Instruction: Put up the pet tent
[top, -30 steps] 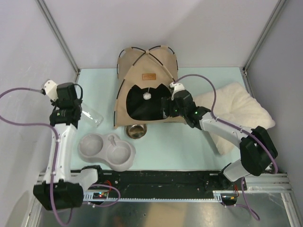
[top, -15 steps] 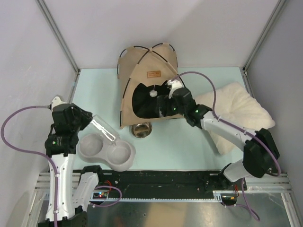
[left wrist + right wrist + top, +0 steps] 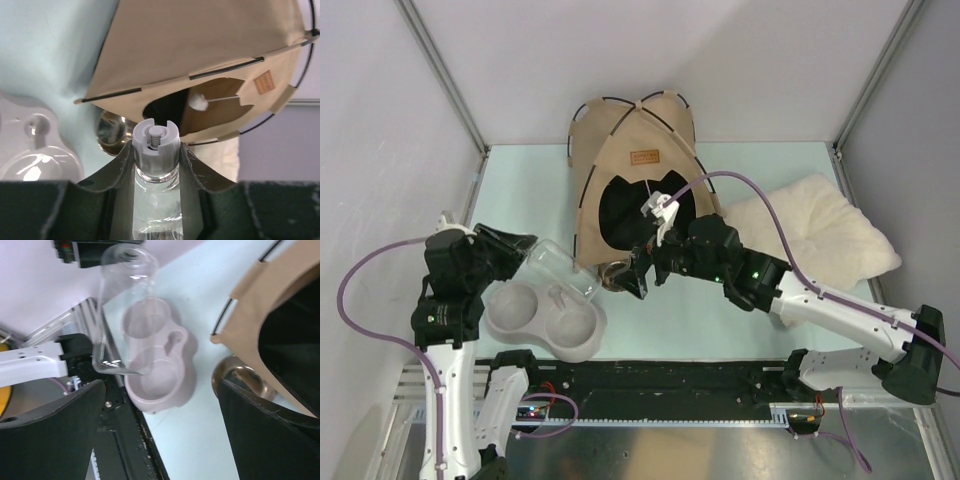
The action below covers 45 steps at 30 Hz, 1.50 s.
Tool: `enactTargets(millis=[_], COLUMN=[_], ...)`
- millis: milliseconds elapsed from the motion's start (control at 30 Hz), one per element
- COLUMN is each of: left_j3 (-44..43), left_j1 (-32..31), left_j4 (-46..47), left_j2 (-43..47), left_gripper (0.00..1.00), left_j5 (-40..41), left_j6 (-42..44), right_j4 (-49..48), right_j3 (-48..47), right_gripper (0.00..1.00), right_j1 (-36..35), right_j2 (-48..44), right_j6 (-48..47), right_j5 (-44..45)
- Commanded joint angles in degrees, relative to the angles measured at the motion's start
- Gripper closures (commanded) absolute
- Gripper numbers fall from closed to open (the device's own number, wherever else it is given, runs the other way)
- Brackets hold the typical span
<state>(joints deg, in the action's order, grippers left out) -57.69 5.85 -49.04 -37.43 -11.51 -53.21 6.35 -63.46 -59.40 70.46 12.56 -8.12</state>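
The pet tent (image 3: pixel 638 140) stands upright at the back of the table: tan fabric, thin black poles, a brown label (image 3: pixel 643 156) and a black doorway (image 3: pixel 618 212). In the left wrist view its white pompom (image 3: pixel 199 102) hangs in the doorway. My right gripper (image 3: pixel 638 272) is open with nothing between its fingers. It hangs just in front of the doorway, over a small steel bowl (image 3: pixel 610 276). My left gripper (image 3: pixel 156 150) is shut on a clear bottle (image 3: pixel 558 268) with a grey cap (image 3: pixel 156 142), tilted above the grey double bowl (image 3: pixel 545 322).
A cream fluffy pillow (image 3: pixel 820 232) lies right of the tent. The steel bowl (image 3: pixel 234 374) sits at the tent's front edge, close to the double bowl (image 3: pixel 155 365). The bottle (image 3: pixel 120 315) hangs over that bowl's far side. A black rail (image 3: pixel 670 380) runs along the near edge.
My right gripper drew back from the tent doorway toward the steel bowl and opened wider. My left arm swung the bottle down and right over the grey double bowl. The tent turned slightly.
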Motion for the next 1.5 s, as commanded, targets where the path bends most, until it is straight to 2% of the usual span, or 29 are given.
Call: enactTargets(millis=[0,167,300,500,633,833,967,1200,1267,1467], left_j3=[-0.33,-1.31,-2.75,-2.96,-1.74,0.0,0.15,-3.36,-3.56,-1.11], left_j1=[-0.16,-0.77,-0.86,-0.84,-0.84,-0.85,-0.86,-0.99,-0.98,-1.01], left_j4=[0.7,0.78,0.8,1.05,1.43,1.9,2.19,2.94,3.06,3.18], left_j2=[1.33,1.26,0.82,1.81,2.93,3.5,3.28,3.07,3.07,3.31], left_gripper=[1.0,1.0,1.0,1.0,1.0,0.98,0.85,0.38,0.28,0.09], left_j5=[-6.37,-7.62,-8.99,-9.71,-10.16,-10.36,-10.06,-5.02,-4.2,-4.81], left_j6=[-9.76,-16.96,-20.36,-23.65,-25.08,-25.65,-24.78,-14.89,-11.87,-4.58], right_j4=[-5.18,-12.95,-15.79,-18.08,-20.19,-21.25,-20.3,-17.41,-15.86,-9.84], right_j3=[-2.0,-1.97,-1.96,-1.93,-1.95,-1.94,-1.93,-2.37,-2.92,-4.71], right_gripper=[0.01,0.01,0.01,0.04,0.15,0.44,0.55,0.6,0.6,0.62], right_j1=[-3.4,-8.9,-9.82,-10.15,-10.42,-10.54,-10.52,-10.37,-10.23,-8.26], right_j2=[-1.26,0.45,2.77,5.08,5.95,5.43,4.97,3.47,3.29,3.55], right_j6=[-0.12,-0.39,0.42,0.8,0.87,0.39,0.29,0.4,0.74,3.42], right_j5=[-3.25,6.75,13.98,13.14,13.31,13.33,13.01,13.1,13.17,12.59])
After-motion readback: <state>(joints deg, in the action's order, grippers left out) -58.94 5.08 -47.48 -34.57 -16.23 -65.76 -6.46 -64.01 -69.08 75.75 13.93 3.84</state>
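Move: The right hand, open and empty, has the clear bottle's middle about 14 cm to its left, 2 cm ahead and 5 cm lower; the steel bowl sits some 8 cm left, 3 cm ahead and 23 cm below, the tent roughly 20 cm straight ahead. The left hand already pinches the bottle's cap and offers the base towards the right gripper, some 22 cm to its right and 7 cm back, about level. Left tips the bottle's base up some 25 degrees, right reaches 6 cm left, pinches it, then left opens. ##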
